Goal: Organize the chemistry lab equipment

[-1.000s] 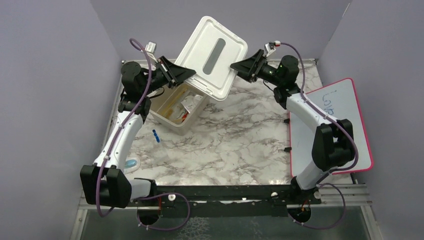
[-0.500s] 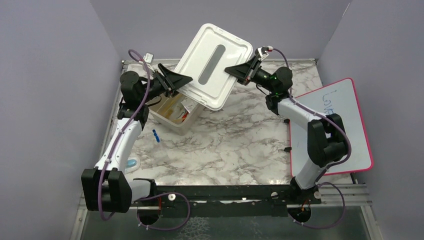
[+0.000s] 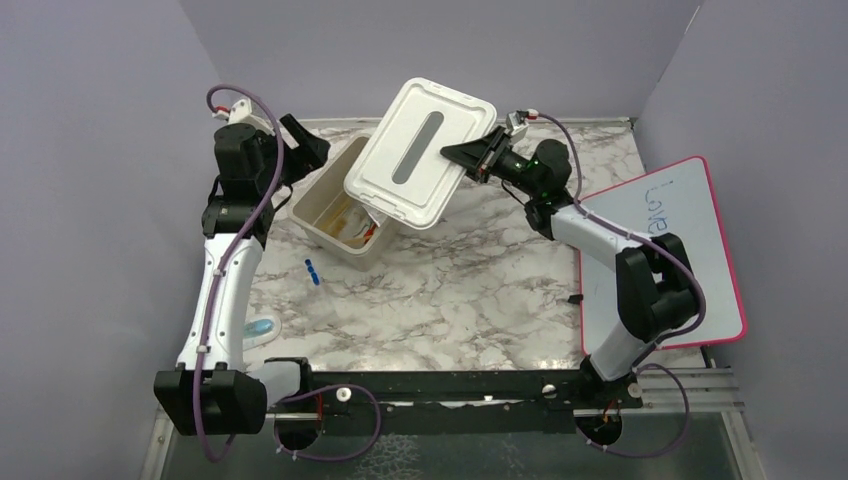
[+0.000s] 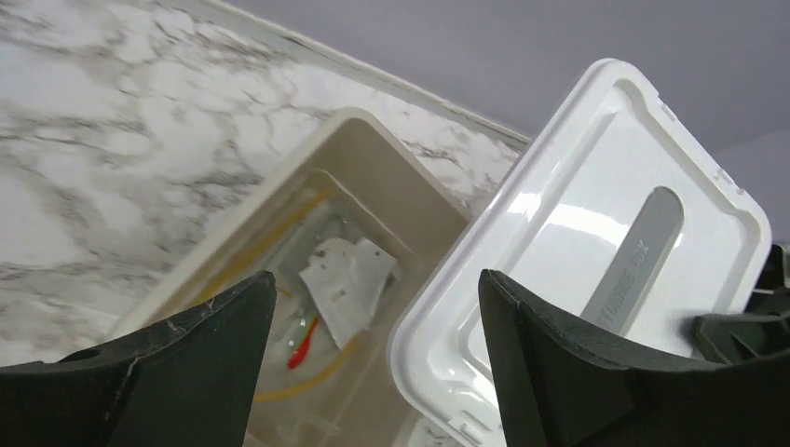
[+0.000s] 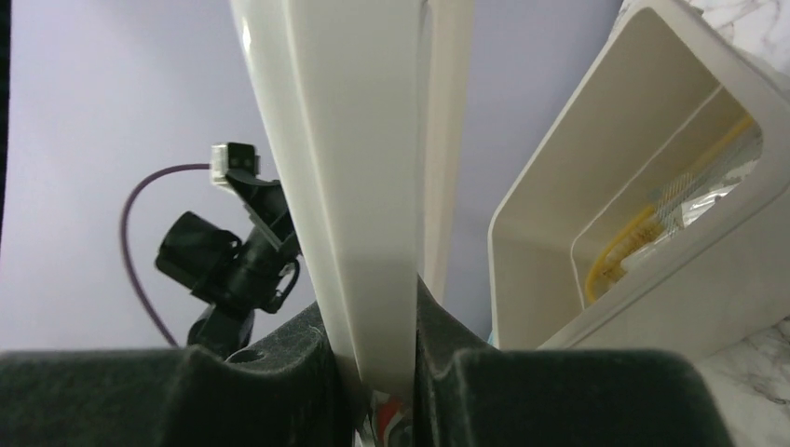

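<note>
The white lid [image 3: 420,150] hangs tilted over the right part of the beige bin [image 3: 322,205]. My right gripper [image 3: 465,158] is shut on the lid's right edge [image 5: 377,233], which fills the gap between its pads. Left of the bin, my left gripper [image 3: 300,150] stands open with nothing in it, apart from the lid [image 4: 578,251]. Inside the bin lie the amber tubing [image 4: 314,379], a white packet [image 4: 345,284] and a red-tipped tool [image 4: 300,354]. The tubing [image 5: 624,247] also shows in the right wrist view. Tiny blue pieces [image 3: 312,272] lie on the marble in front of the bin.
A red-bordered whiteboard [image 3: 660,250] lies at the right table edge under my right arm. A small blue item [image 3: 262,327] sits by my left arm near the front left. Purple walls close in the back and both sides.
My right gripper has shut on the lid's edge. My left gripper has opened, let go of the lid and drawn back to the left. The lid has sunk lower over the bin.
</note>
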Robot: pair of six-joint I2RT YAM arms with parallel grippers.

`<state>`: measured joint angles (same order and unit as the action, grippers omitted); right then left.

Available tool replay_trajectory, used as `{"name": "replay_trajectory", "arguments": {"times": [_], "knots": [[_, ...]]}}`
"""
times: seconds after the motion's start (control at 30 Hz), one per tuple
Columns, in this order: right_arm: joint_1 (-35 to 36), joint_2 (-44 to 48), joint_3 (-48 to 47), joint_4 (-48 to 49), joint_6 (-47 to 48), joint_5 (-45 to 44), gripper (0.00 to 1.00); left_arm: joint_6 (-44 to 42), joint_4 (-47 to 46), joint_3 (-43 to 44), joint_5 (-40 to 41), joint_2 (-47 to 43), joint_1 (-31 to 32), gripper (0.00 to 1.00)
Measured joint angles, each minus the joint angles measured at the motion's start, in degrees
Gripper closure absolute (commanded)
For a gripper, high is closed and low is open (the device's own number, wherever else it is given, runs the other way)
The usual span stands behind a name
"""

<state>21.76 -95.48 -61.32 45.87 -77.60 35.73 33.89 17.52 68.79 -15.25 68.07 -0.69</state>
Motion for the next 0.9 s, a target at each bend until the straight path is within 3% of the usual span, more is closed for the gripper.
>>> {"name": "replay_trajectory", "arguments": {"times": [0.17,0.4,0.6,0.9], "knots": [[5.57,-2.32,-0.94,-1.7,-0.52,-3.85,0.91,-8.85,4.26,3.15,9.51,-2.29,0.0,0.18],[13.27,-10.58,-6.34,-1.99,-4.07,-9.64,0.9,-15.15,7.85,2.62,16.02,-1.88,0.0,0.18],[17.31,-16.85,-11.58,-5.01,-6.62,-14.43,0.89,-17.22,8.35,2.62,17.44,0.0,0.0,0.18],[18.43,-18.12,-12.66,-8.7,-5.51,-20.2,0.87,-17.31,8.31,1.25,17.42,4.22,-0.17,0.18]]}}
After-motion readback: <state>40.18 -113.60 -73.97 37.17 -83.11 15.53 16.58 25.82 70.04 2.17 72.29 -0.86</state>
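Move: The storage box, where the held lid is going, has its middle about 21 cm left of the right hand, some 2 cm nearer the base and about 20 cm below. The lid, already pinched by its right edge, has its middle roughly 7 cm to the right hand's left, about level with it in reach and height. The blue caps lie some 11 cm left of the box's middle and 15 cm nearer. For the empty left hand, the box is about 5 cm right and 20 cm below. The lid is carried left and down over the open box by the right hand, which keeps its pinch on the edge, travels about 14 cm left while sinking some 9 cm, and tips the lid's far side down about 17 degrees; the leftward travel stops before the end. The left hand, fingers staying wide, swings about 6 cm left away from the lid's old place, rolls its left side up some 20 degrees, then sinks beside the box's left edge. ##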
